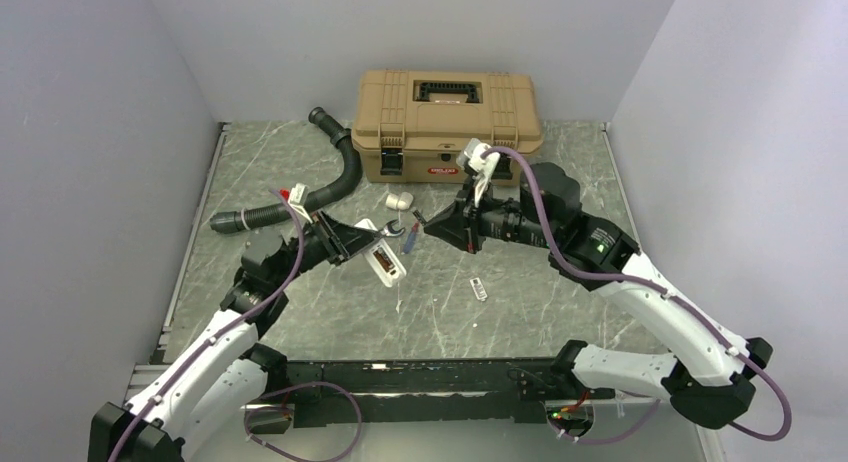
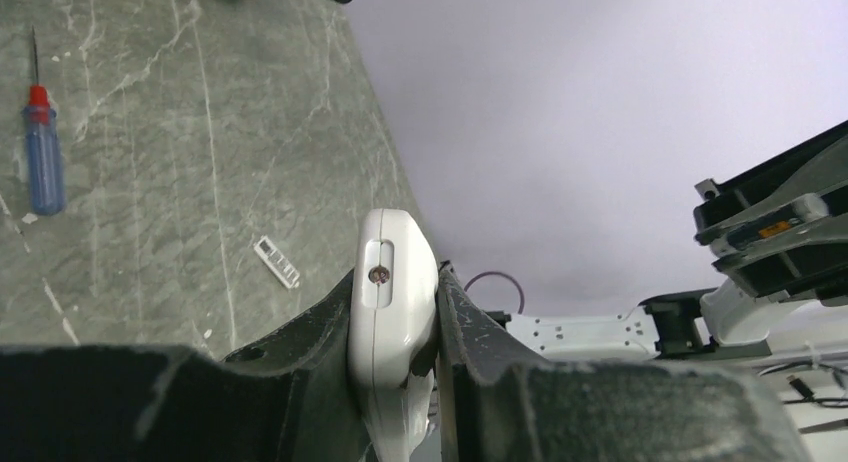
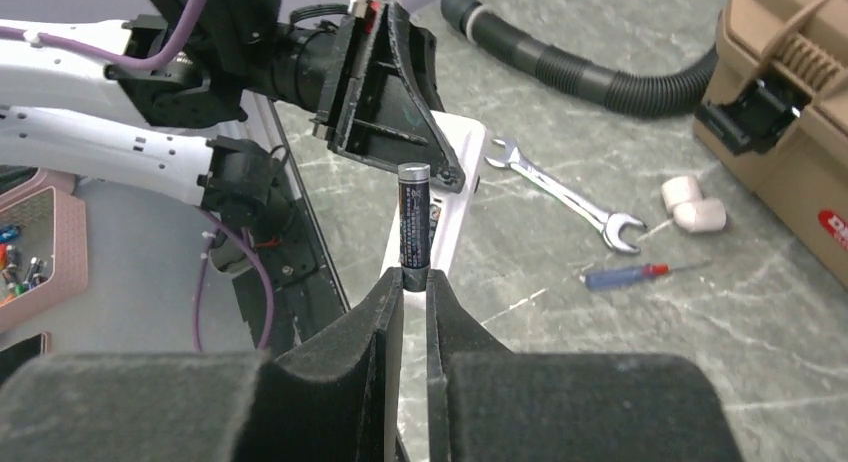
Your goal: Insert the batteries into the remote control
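Observation:
The remote control [image 1: 386, 261], slim and white, is held off the table with my left gripper [image 1: 358, 244] shut on it. In the left wrist view its end [image 2: 392, 302] sits pinched between both fingers, a small screw facing up. My right gripper [image 3: 413, 278] is shut on one end of a dark battery [image 3: 414, 220], which juts out from the fingertips, above and to the right of the remote [image 3: 460, 182]. From above, the right gripper [image 1: 424, 226] hovers a little to the right of the remote. A small white battery cover [image 1: 479, 289] lies on the table by itself.
A tan toolbox [image 1: 447, 112] stands at the back, with a black corrugated hose [image 1: 320, 192] to its left. A wrench [image 3: 565, 194], a blue screwdriver [image 3: 625, 274] and two white stubby cylinders [image 3: 692, 204] lie on the marbled table behind the grippers.

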Controlling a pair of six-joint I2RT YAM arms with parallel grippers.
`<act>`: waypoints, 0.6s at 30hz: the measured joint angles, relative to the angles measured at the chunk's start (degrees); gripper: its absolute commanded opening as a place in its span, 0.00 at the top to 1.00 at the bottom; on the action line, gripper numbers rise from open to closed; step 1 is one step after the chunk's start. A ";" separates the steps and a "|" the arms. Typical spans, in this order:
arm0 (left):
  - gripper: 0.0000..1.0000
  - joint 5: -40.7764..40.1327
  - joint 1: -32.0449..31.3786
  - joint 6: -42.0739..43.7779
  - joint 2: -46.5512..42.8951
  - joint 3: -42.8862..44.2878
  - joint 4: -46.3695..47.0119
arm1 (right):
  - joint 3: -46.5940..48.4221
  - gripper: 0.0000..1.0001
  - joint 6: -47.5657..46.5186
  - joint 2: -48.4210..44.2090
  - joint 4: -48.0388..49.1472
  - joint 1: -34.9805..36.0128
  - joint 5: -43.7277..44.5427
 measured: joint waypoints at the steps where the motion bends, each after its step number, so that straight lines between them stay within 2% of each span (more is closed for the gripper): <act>1: 1.00 -0.55 -0.07 -1.31 0.00 -0.87 1.44 | 1.97 1.00 0.15 1.20 -2.49 0.15 0.55; 6: 1.00 -3.76 -1.62 -5.90 0.04 -3.98 9.18 | 8.79 1.00 0.94 6.16 -12.44 0.59 1.16; 11: 1.00 -7.32 -6.01 -8.04 1.90 -4.68 14.99 | 12.74 1.00 1.53 11.21 -20.26 1.11 -1.01; 18: 1.00 -11.78 -10.27 -9.29 4.31 -5.62 19.52 | 16.44 1.00 2.95 16.15 -27.15 1.97 0.00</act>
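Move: The remote's open battery bay, held up by the left hand, lies about 9 cm left of the right hand, level with it fore and aft and some 12 cm below. On the table some 36 cm below the right hand, the screwdriver lies about 13 cm ahead and 5 cm left, the battery cover about 3 cm ahead and 10 cm right. From the left hand, the gripped battery is about 9 cm right, 3 cm back and 10 cm up. Right hand lowers its gripped battery about 6 cm, tipping down, towards the bay; left brings the remote 3 cm right. ##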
